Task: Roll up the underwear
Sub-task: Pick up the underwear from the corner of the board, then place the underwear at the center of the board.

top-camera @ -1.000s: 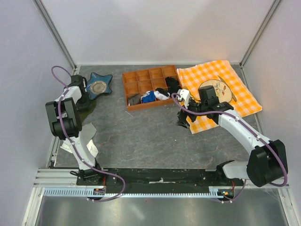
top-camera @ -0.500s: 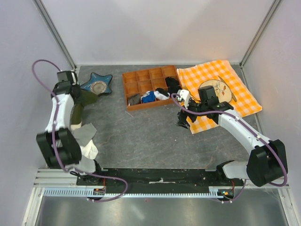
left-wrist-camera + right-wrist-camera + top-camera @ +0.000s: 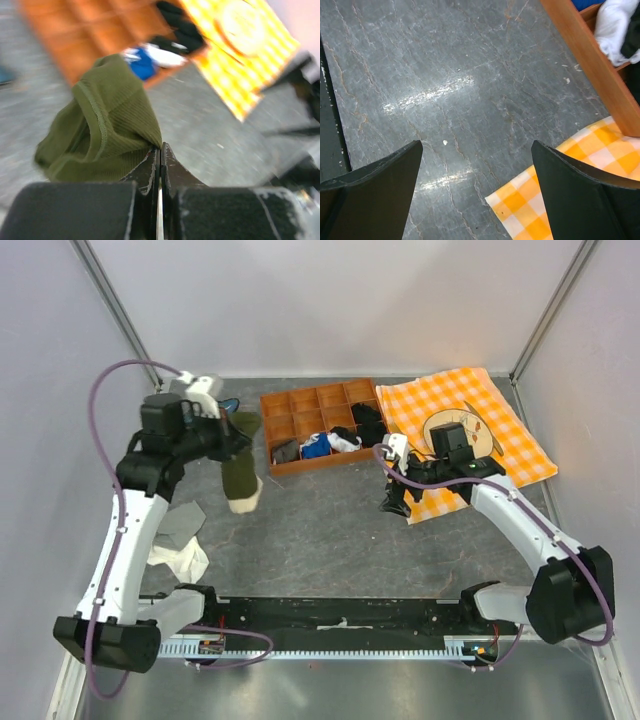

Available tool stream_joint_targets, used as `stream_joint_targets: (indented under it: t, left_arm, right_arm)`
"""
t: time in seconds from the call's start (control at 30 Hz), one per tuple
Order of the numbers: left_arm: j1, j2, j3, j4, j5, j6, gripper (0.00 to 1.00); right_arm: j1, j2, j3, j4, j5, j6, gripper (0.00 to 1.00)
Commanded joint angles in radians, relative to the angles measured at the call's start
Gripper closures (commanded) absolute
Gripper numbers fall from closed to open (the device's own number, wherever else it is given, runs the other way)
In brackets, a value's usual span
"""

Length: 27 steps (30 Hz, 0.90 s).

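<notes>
The underwear (image 3: pixel 240 468), dark olive-green with a cream band at its lower end, hangs in the air left of the tray. My left gripper (image 3: pixel 236 432) is shut on its top edge. The left wrist view shows the ribbed green cloth (image 3: pixel 102 125) bunched left of the closed fingertips, with my left gripper (image 3: pixel 160 146) pinching a fold of it. My right gripper (image 3: pixel 393 502) stands open, low over the table at the corner of the checkered cloth. In the right wrist view nothing lies between the wide-spread fingers of the right gripper (image 3: pixel 477 146).
An orange compartment tray (image 3: pixel 322 466) holds small black, blue and white garments. A yellow checkered cloth (image 3: pixel 510 435) with a plate (image 3: pixel 470 432) lies at the back right. Grey and white cloths (image 3: pixel 180 535) lie at the left. A blue star-shaped dish (image 3: pixel 231 405) peeks out behind the left gripper.
My left gripper has shut on the underwear and swung it up and to the right, from the far left toward the tray. The right arm has hardly moved.
</notes>
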Motion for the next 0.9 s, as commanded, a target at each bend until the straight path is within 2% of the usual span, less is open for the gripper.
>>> stream_joint_targets:
  t: [0.0, 0.2, 0.27, 0.3, 0.43, 0.5, 0.53, 0.57, 0.67, 0.73, 0.77, 0.87]
  left_arm:
    - [-0.288, -0.058, 0.016, 0.034, 0.149, -0.163, 0.98]
    - [-0.618, -0.052, -0.139, 0.318, 0.118, -0.372, 0.98]
    - [-0.631, -0.028, -0.211, 0.433, 0.147, -0.44, 0.98]
    - [-0.628, 0.006, -0.296, 0.536, 0.146, -0.495, 0.98]
    - [-0.6, 0.184, -0.441, 0.658, 0.079, -0.554, 0.98]
    - [-0.58, 0.278, -0.458, 0.662, 0.04, -0.546, 0.87]
    - [-0.574, 0.294, -0.458, 0.642, -0.021, -0.537, 0.78]
    - [-0.565, 0.299, -0.455, 0.633, -0.053, -0.514, 0.62]
    - [-0.547, 0.215, -0.443, 0.535, -0.22, -0.433, 0.44]
    - [-0.545, 0.105, -0.443, 0.463, -0.311, -0.384, 0.4]
    - [-0.545, 0.072, -0.444, 0.435, -0.328, -0.338, 0.37]
    - [-0.545, -0.047, -0.472, 0.348, -0.356, -0.293, 0.36]
  right_arm:
    - [-0.069, -0.087, 0.025, -0.037, -0.164, -0.093, 0.02]
    - [-0.197, -0.149, 0.002, -0.039, -0.278, -0.094, 0.02]
    - [-0.22, -0.156, -0.004, -0.039, -0.284, -0.093, 0.02]
    - [-0.226, -0.156, -0.007, -0.037, -0.284, -0.094, 0.02]
    - [-0.234, -0.153, -0.032, -0.03, -0.269, -0.107, 0.02]
    - [-0.234, -0.149, -0.043, -0.03, -0.269, -0.119, 0.02]
    - [-0.232, -0.146, -0.053, -0.031, -0.27, -0.136, 0.02]
    - [-0.23, -0.144, -0.056, -0.036, -0.27, -0.145, 0.02]
    - [-0.208, -0.147, -0.076, -0.089, -0.282, -0.254, 0.02]
    - [-0.147, -0.156, -0.095, -0.163, -0.29, -0.338, 0.02]
    - [-0.117, -0.162, -0.105, -0.189, -0.289, -0.434, 0.02]
    - [0.027, -0.195, -0.161, -0.234, -0.261, -0.551, 0.03]
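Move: The left hand already holds the underwear, bound for the clear front-middle of the board, about 17 cm back, 22 cm to its right and 28 cm below. The sock box is about 14 cm ahead and 15 cm right of this hand; the grey cloth is 12 cm back and 22 cm left, both some 28 cm down. From the right hand that clear spot is about 12 cm back, 9 cm left and 14 cm below. Left hand swings underwear 20 cm right and back, lowers 20, releases over mid-board, rises; right lifts, then sinks. ##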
